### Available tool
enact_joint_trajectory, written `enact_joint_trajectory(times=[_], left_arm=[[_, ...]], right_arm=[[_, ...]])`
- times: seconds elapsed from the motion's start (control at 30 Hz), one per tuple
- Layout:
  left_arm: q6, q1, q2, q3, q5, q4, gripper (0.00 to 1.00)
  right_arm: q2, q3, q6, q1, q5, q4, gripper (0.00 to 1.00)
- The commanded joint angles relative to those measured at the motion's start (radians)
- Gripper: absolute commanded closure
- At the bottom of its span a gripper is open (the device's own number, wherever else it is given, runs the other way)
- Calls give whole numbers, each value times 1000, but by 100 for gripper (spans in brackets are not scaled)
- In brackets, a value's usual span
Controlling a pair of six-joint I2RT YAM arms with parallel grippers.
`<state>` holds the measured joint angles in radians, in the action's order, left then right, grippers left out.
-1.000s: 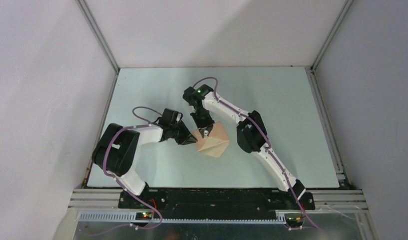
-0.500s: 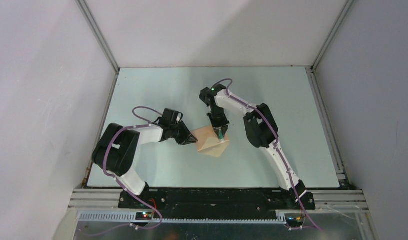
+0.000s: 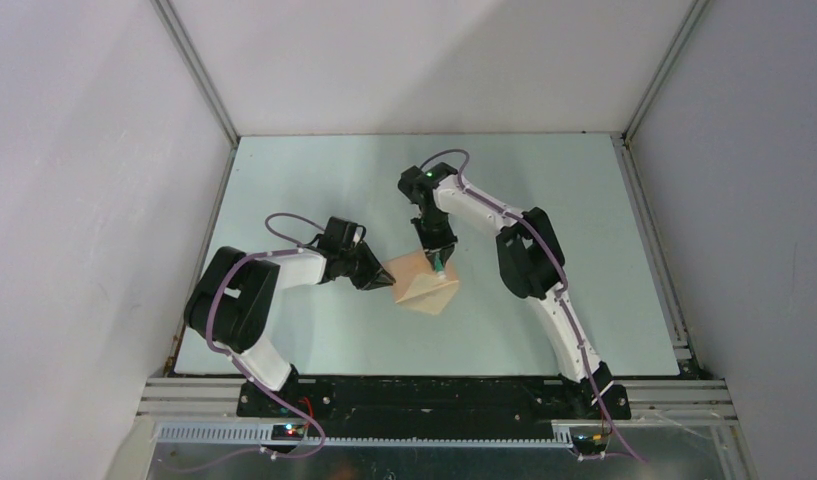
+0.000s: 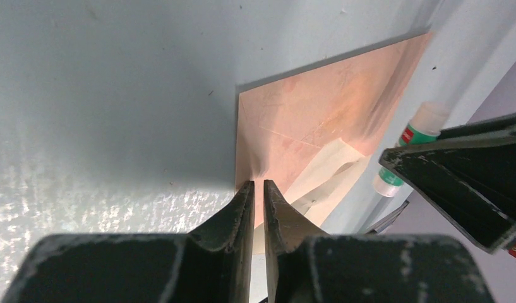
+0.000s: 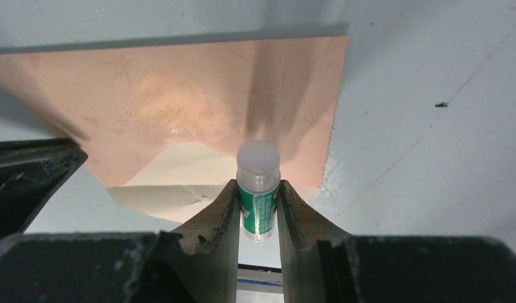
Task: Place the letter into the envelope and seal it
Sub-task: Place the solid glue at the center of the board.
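The tan envelope (image 3: 429, 290) lies flat at mid-table, and its cream inner flap (image 5: 179, 170) is folded open toward the arms. My left gripper (image 3: 389, 281) is at its left corner, with the jaws (image 4: 258, 186) nearly together on the paper edge (image 4: 249, 145). My right gripper (image 3: 437, 262) hangs over the envelope's far part, shut on a green-labelled glue stick (image 5: 258, 183). The stick's white cap points at the paper and also shows in the left wrist view (image 4: 410, 136). The letter is hidden from view.
The pale green table (image 3: 314, 180) is boxed in by grey walls at the left, right and back. A metal rail (image 3: 434, 390) with the arm bases runs along the near edge. The right arm's elbow (image 3: 524, 265) hangs over the table, right of the envelope.
The right gripper with the glue stick has swung rightward across the envelope, then drawn slightly back toward the far side. The left gripper and the envelope have stayed put.
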<state>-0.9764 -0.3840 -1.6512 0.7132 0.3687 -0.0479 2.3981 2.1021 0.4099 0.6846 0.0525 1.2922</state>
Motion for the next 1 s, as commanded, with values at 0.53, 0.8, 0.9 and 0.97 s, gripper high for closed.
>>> enact_joint_trajectory(times=[0.53, 0.8, 0.9, 0.97], left_arm=[[120, -5, 203, 71, -40, -176, 81], [135, 0, 243, 69, -44, -197, 81], [138, 1, 261, 64, -49, -202, 81], [141, 2, 264, 64, -50, -206, 80]], right_arm=[[-578, -827, 54, -167, -152, -444, 100], [-605, -905, 48, -170, -236, -534, 100], [-610, -925, 27, -173, -257, -567, 100], [-616, -936, 19, -174, -253, -581, 100]])
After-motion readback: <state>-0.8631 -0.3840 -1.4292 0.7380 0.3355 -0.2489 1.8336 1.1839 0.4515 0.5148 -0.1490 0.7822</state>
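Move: The right gripper already holds the solid glue, low over the envelope. The bare patch of board it is bound for lies about 14 cm to the right, 3 cm back and some 3 cm lower; the envelope's middle is roughly 4 cm left and 3 cm back. From the left gripper, whose closed tips are on the envelope's left edge, the envelope's middle lies about 7 cm right and that patch some 25 cm right, both about level fore and aft. Carry the solid glue with the right gripper about 14 cm to the right, off the envelope, arching up first and drifting back, then sinking low over the bare board and easing forward. Turn some 13 degrees clockwise, swing the fingertips forward, and keep the grip. Meanwhile lift the left gripper's closed tips about 5 cm straight up off the envelope's edge. ##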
